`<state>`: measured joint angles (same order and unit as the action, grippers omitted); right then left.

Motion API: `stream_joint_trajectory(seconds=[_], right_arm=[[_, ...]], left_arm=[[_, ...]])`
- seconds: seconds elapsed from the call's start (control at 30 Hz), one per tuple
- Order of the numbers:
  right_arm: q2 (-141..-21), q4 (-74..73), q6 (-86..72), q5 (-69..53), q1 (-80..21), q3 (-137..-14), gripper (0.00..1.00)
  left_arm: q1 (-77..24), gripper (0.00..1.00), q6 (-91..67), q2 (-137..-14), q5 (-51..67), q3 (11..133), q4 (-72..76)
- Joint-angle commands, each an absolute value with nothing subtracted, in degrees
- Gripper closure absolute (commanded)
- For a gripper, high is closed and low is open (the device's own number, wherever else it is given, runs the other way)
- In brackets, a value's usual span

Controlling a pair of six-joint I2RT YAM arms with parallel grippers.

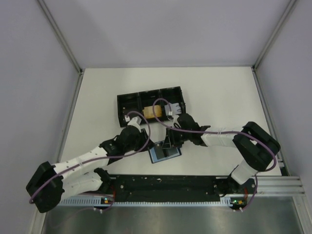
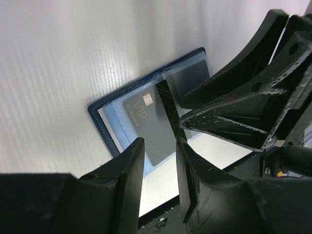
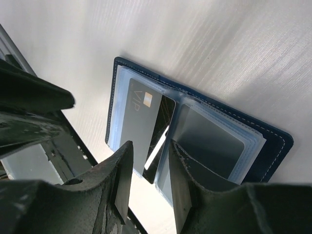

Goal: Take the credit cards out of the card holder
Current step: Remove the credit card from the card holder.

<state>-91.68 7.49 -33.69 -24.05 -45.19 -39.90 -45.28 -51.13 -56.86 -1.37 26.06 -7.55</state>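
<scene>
The dark-blue card holder [image 1: 165, 153] lies open on the table near the front edge, its pale blue-grey sleeves facing up. A grey card marked VIP [image 2: 146, 122] [image 3: 139, 117] sits in one sleeve. A black card [image 3: 163, 129] [image 2: 165, 105] sticks out along the fold. My left gripper [image 1: 154, 145] [image 2: 158, 148] hovers open over the grey card's near end, with nothing between its fingers. My right gripper [image 1: 170, 141] [image 3: 148, 156] is open too, its tips straddling the black card from above without pinching it. An orange-tan card [image 1: 148, 111] lies in the black tray.
The black three-compartment tray [image 1: 127, 100] stands just behind both grippers. The two grippers crowd each other over the holder [image 2: 105, 124]; the right one [image 2: 181, 113] fills the right side of the left wrist view. The black base rail [image 1: 165, 183] runs along the near edge.
</scene>
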Motion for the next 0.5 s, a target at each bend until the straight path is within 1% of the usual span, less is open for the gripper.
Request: stream_joint_trajectory(seconds=[0.0, 0.03, 0.17, 0.2, 0.23, 0.37, 0.4, 0.47], right_arm=[[-92.1, 11.4, -34.4, -24.3, -45.9, -40.8, 0.65], [-92.3, 11.9, -34.8, -24.4, -45.8, -40.5, 0.65], [-92.9, 12.9, -35.3, -24.5, -45.9, -39.9, 0.65], [-92.8, 12.9, -35.5, -24.3, -45.8, -39.8, 0.65], [-93.2, 12.7, -35.5, -23.8, -45.8, -39.6, 0.65], [-93.7, 11.9, -35.5, -21.9, -45.9, -39.3, 0.66], [-93.8, 11.8, -35.5, -21.7, -45.9, -39.2, 0.66], [-94.0, 11.7, -35.5, -21.4, -45.8, -38.9, 0.66]], left_arm=[[-45.5, 0.64, -51.4, -62.4, 4.7, 26.3, -2.8], [-45.5, 0.66, -51.2, -64.1, 5.3, 26.4, -1.9], [-45.5, 0.76, -51.0, -69.9, 6.5, 26.0, -0.4], [-45.5, 0.76, -51.0, -71.4, 6.5, 25.9, -0.4], [-45.5, 0.8, -51.0, -72.2, 6.4, 25.7, -0.4], [-45.6, 0.87, -51.2, -74.1, 5.9, 24.8, -0.4], [-45.6, 0.92, -51.2, -74.5, 5.7, 24.7, -0.7], [-45.5, 0.93, -51.4, -75.1, 5.7, 24.2, -1.0]])
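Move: The VIP card in the holder's left pocket lies about 5 cm to the left hand's right, 1 cm back and some 7 cm below. The holder's right pocket is a further 6 cm to the right of that card and roughly 1 cm farther out; the black tray sits about 20 cm ahead of the left hand. From the right hand, whose fingertips are already at the card's inner edge, the card's middle is about 3 cm left and 1 cm below. Downward about 6 cm goes the left hand, also easing a little back and to its right, tipping some 10 degrees steeper while its part-open fingers draw nearly shut. The tips come onto the clear pocket by the VIP card's outer left edge. The right hand stays low at the card's inner edge, its opening unchanged. ##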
